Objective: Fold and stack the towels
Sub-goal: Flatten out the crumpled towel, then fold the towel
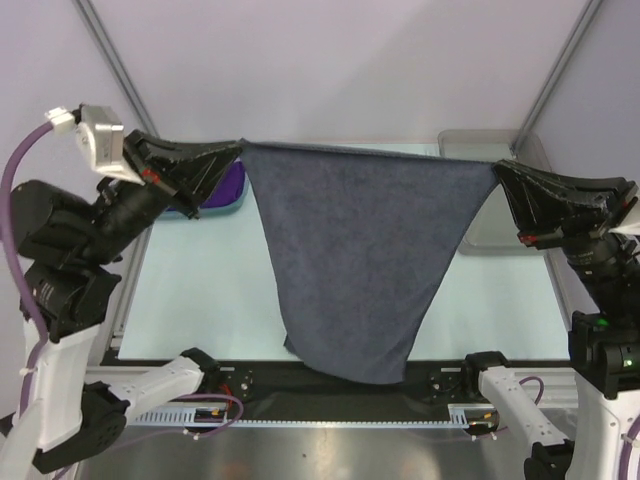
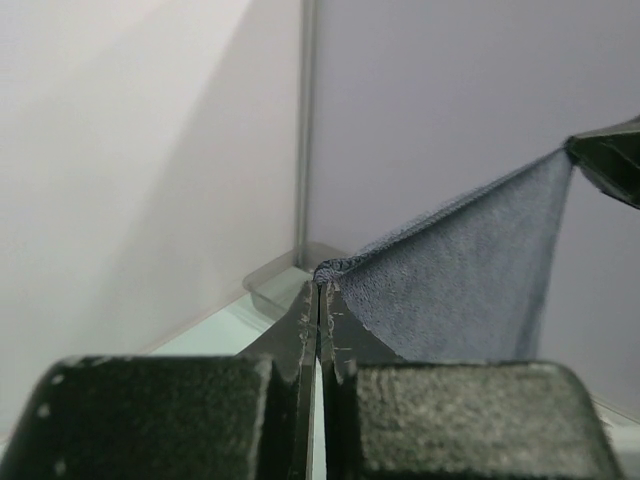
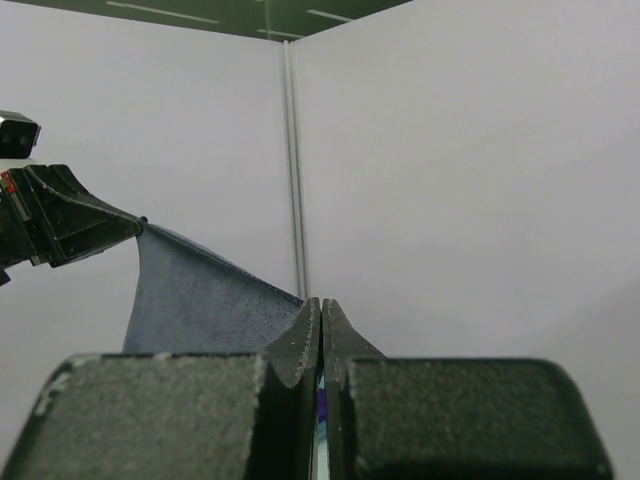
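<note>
A grey-blue towel (image 1: 365,255) hangs spread in the air above the table, its top edge stretched taut between my two grippers. The left gripper (image 1: 240,150) is shut on the towel's upper left corner (image 2: 330,268); the right gripper (image 1: 497,168) is shut on the upper right corner (image 3: 290,298). The cloth narrows downward to a rounded lower end near the table's front edge. A deep purple towel (image 1: 232,185) lies in a teal tray behind the left arm, mostly hidden. In the left wrist view the right gripper's fingers (image 2: 612,160) hold the far corner.
A clear grey bin (image 1: 485,150) stands at the back right, partly behind the hanging towel and the right arm. The teal tray (image 1: 210,208) sits at the back left. The pale table top (image 1: 200,290) lies below, with a dark strip along its front edge.
</note>
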{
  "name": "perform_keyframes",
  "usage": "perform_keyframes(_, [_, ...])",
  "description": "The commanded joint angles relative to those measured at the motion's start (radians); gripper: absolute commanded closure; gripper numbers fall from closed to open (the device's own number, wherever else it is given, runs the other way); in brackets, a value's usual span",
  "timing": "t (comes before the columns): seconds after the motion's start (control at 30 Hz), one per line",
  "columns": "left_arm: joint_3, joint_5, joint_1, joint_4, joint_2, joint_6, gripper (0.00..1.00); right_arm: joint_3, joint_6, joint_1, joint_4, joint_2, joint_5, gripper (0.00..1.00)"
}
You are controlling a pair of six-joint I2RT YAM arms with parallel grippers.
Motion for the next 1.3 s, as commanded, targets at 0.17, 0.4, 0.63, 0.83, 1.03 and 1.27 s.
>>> perform_keyframes(0.17, [0.113, -0.351, 0.019, -0.001, 0.27, 0.155, 1.0, -0.119, -0.118, -0.014, 0.255, 0.211, 0.186, 1.0])
perform_keyframes(0.4, [0.294, -0.327, 0.157, 0.128, 0.671, 0.139, 1.0, -0.08, -0.15, -0.02, 0.498, 0.633, 0.153, 1.0])
perform_keyframes(0.63, [0.582, -0.217, 0.237, 0.22, 1.016, 0.148, 1.0, 0.084, -0.165, -0.041, 0.645, 0.967, 0.114, 1.0])
perform_keyframes(0.83, [0.48, -0.154, 0.268, 0.329, 1.065, 0.172, 1.0, 0.126, -0.201, -0.051, 0.662, 1.098, 0.067, 1.0])
perform_keyframes(1.03, [0.275, -0.064, 0.287, 0.423, 1.049, 0.225, 1.0, 0.028, -0.204, -0.041, 0.69, 1.095, 0.033, 1.0])
perform_keyframes(1.27, [0.008, -0.054, 0.294, 0.505, 0.98, 0.254, 1.0, -0.165, -0.205, -0.002, 0.676, 1.038, 0.061, 1.0])
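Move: Both hands already pinch the near-shut towel corners high over the near side of the table. From the left hand, the bare table middle where the towel is to land is about 33 cm ahead, 10 cm right and 60 cm below; the teal bin is some 49 cm ahead, 36 cm left and 57 cm below. From the right hand, that table middle is roughly 36 cm ahead, 20 cm left and 61 cm below, the gray bin about 47 cm ahead, 29 cm right and 57 cm below. Both arms fling the hanging towel out together, sweeping its pinched top edge about 43 cm forward over the table towards the far side, slowly sinking at first and then more steeply, while the hands tip down and the left one also swings counter-clockwise. With the reach spent they nearly halt, the right rising a couple of centimetres, then both sink almost straight down, ending some 30 cm lower than they began with the fingers still shut on the corners and the towel's lower part on the table. ##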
